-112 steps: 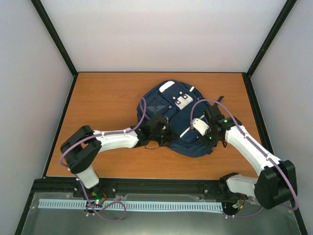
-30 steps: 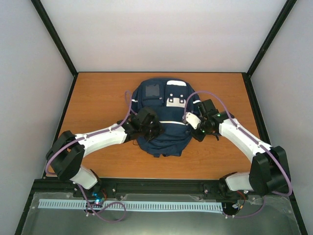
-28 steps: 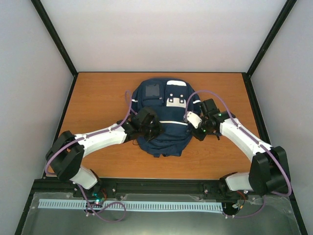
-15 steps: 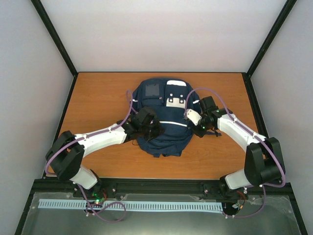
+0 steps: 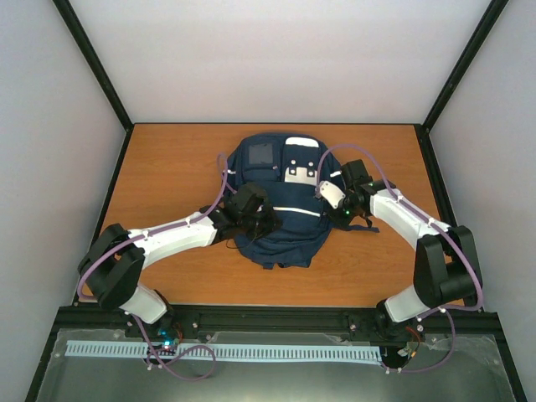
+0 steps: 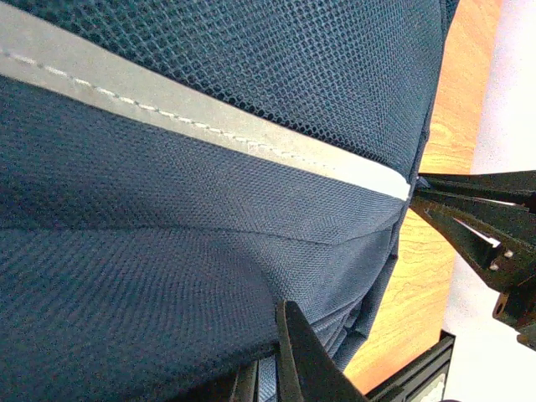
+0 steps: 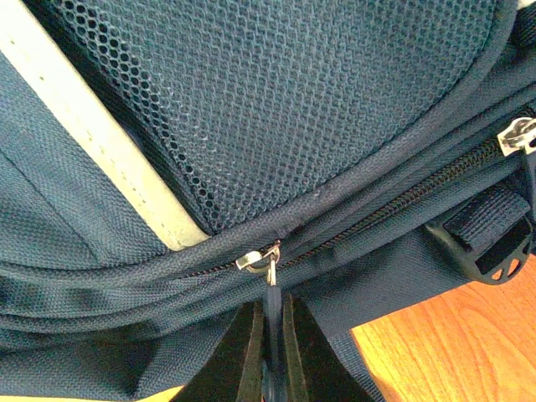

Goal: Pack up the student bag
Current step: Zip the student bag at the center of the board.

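The student bag (image 5: 289,230), navy with thin white stripes and a white buckle patch (image 5: 299,174), lies flat in the middle of the table. My right gripper (image 5: 335,216) is at its right edge. In the right wrist view, the right gripper (image 7: 270,308) is shut on the blue pull tab (image 7: 270,295) of a silver zip slider (image 7: 258,258) on the side zip. My left gripper (image 5: 262,220) rests on the bag's lower left part. Up close, the left gripper (image 6: 268,368) is shut on a fold of the bag's fabric (image 6: 167,276).
The wooden table (image 5: 167,176) shows on all sides of the bag. White walls and black frame posts (image 5: 92,63) enclose it. A dark strap (image 5: 367,226) trails from the bag's right side, and a black buckle (image 7: 490,243) sits near the zip.
Several seconds ago the bag lay tilted further right; it now lies straight and has stayed put for the last second. My right gripper has stayed at the bag's right edge. The left arm is still.
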Action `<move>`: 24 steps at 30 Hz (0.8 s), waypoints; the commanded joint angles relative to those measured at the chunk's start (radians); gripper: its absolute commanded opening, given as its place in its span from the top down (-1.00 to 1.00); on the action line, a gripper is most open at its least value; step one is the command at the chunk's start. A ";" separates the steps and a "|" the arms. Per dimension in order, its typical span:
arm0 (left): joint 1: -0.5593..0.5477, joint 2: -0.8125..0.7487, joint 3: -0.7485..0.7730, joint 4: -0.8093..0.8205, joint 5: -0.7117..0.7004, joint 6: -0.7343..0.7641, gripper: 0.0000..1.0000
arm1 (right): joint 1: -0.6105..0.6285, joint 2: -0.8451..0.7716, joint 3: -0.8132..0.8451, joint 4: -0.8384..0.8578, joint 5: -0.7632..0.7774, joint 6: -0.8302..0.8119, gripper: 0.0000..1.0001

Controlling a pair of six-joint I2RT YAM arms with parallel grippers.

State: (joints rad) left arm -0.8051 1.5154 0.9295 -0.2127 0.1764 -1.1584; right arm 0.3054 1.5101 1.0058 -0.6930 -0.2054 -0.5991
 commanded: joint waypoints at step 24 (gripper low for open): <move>0.234 -0.141 0.421 -0.595 -0.421 0.768 -0.73 | -0.115 -0.403 0.095 0.096 0.005 0.242 -0.99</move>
State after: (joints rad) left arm -0.5751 1.4212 1.2530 -0.7021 -0.0116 -0.5915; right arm 0.2333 1.1603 1.0943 -0.7097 -0.2062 -0.4496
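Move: The right hand has the zip pull pinched; its metal slider sits about 2 cm left, 1 cm ahead and 1 cm below. From that hand the other zip pull lies some 8 cm straight ahead, the white strip's middle about 10 cm left and 3 cm ahead, both near its height. The left hand, shut at the bag's lower front, has the slider roughly 14 cm to its right, 1 cm ahead and 3 cm lower. Both open: the right frees the zip pull, rising about 14 cm; the left leaves leftward, up and forward. ##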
